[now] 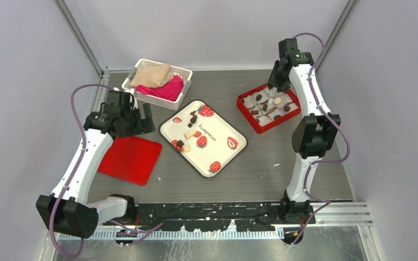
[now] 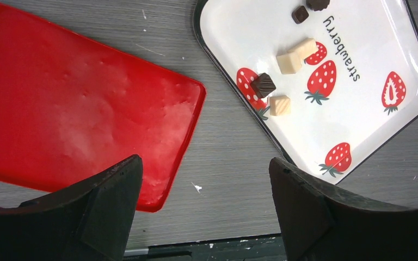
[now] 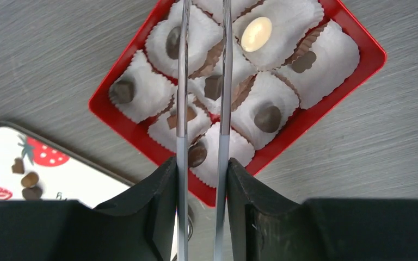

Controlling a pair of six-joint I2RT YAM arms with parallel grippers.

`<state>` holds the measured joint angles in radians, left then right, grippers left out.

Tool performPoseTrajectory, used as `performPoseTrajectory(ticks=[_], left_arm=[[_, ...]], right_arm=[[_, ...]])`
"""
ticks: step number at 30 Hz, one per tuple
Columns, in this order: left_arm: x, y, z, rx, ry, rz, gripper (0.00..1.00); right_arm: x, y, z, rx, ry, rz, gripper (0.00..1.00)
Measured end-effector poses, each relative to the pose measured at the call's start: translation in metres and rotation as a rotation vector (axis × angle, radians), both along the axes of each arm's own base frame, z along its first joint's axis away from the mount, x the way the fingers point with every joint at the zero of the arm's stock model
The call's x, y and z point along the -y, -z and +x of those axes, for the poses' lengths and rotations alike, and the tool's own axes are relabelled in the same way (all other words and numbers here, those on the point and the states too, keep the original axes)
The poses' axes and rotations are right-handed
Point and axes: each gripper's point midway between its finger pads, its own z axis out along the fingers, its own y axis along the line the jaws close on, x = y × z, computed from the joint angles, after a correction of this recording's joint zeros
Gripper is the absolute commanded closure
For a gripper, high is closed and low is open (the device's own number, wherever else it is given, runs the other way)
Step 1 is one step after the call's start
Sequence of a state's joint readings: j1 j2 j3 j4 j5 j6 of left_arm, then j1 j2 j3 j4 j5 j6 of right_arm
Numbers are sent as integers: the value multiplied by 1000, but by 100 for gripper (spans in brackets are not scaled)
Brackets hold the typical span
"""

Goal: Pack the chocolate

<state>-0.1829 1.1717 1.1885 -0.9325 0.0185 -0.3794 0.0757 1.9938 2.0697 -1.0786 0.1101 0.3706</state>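
Observation:
Dark chocolate (image 1: 194,117) and a few pale pieces lie on the white strawberry-print tray (image 1: 234,136). In the left wrist view a dark chocolate lump (image 2: 263,85) sits by pale cubes (image 2: 289,62). My left gripper (image 2: 204,168) hangs open over bare table between the red lid (image 2: 76,109) and the tray (image 2: 370,125). My right gripper (image 3: 201,166) is shut on metal tongs (image 3: 183,81), whose arms reach over the red box (image 3: 302,119). White paper cups in the box hold chocolate pieces (image 3: 268,118). The tong tips run out of the frame's top.
A white basket (image 1: 158,81) with beige and pink cloth stands at the back left. The flat red lid (image 1: 130,159) lies left of the tray. The red box (image 1: 265,126) sits at the back right under my right gripper (image 1: 276,81).

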Motion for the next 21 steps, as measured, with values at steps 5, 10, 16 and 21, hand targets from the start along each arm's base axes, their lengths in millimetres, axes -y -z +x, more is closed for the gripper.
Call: performPoseTrajectory(ticks=[5,10,16,21], left_arm=[[0,1,0,-2,2,2,13],[0,2,1,-7,2,3,13],[-3,4,2,-11,-8,18,13],[-5,5,4,-15,-15,28,13]], right_arm=[[10,36,15,-66,30,0,99],[17,67,19,-129,51,6,99],[23,77,34,-130,71,19,99],[34,83,37,-138,94,30,99]])
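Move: The right hand grips the tongs. The empty paper liner in the red box's far corner lies about 9 cm ahead of it, 3 cm to its right and 17 cm below. At that same depth, the white chocolate sits some 2 cm ahead and 5 cm right of the hand, and the dark oval chocolate 3 cm ahead and 4 cm left. From the left hand, that liner is about 28 cm ahead, 54 cm right and 17 cm below. Still squeezing the tongs between its fingers, the right hand lowers them over the red box towards the empty far-corner liner. It sinks about 8 cm, mostly early on, while easing some 4 cm forward and 3 cm to the right, and its fingertips tip about 8 degrees more steeply down. The grip doesn't change; whether the tong tips touch the liner can't be seen. ##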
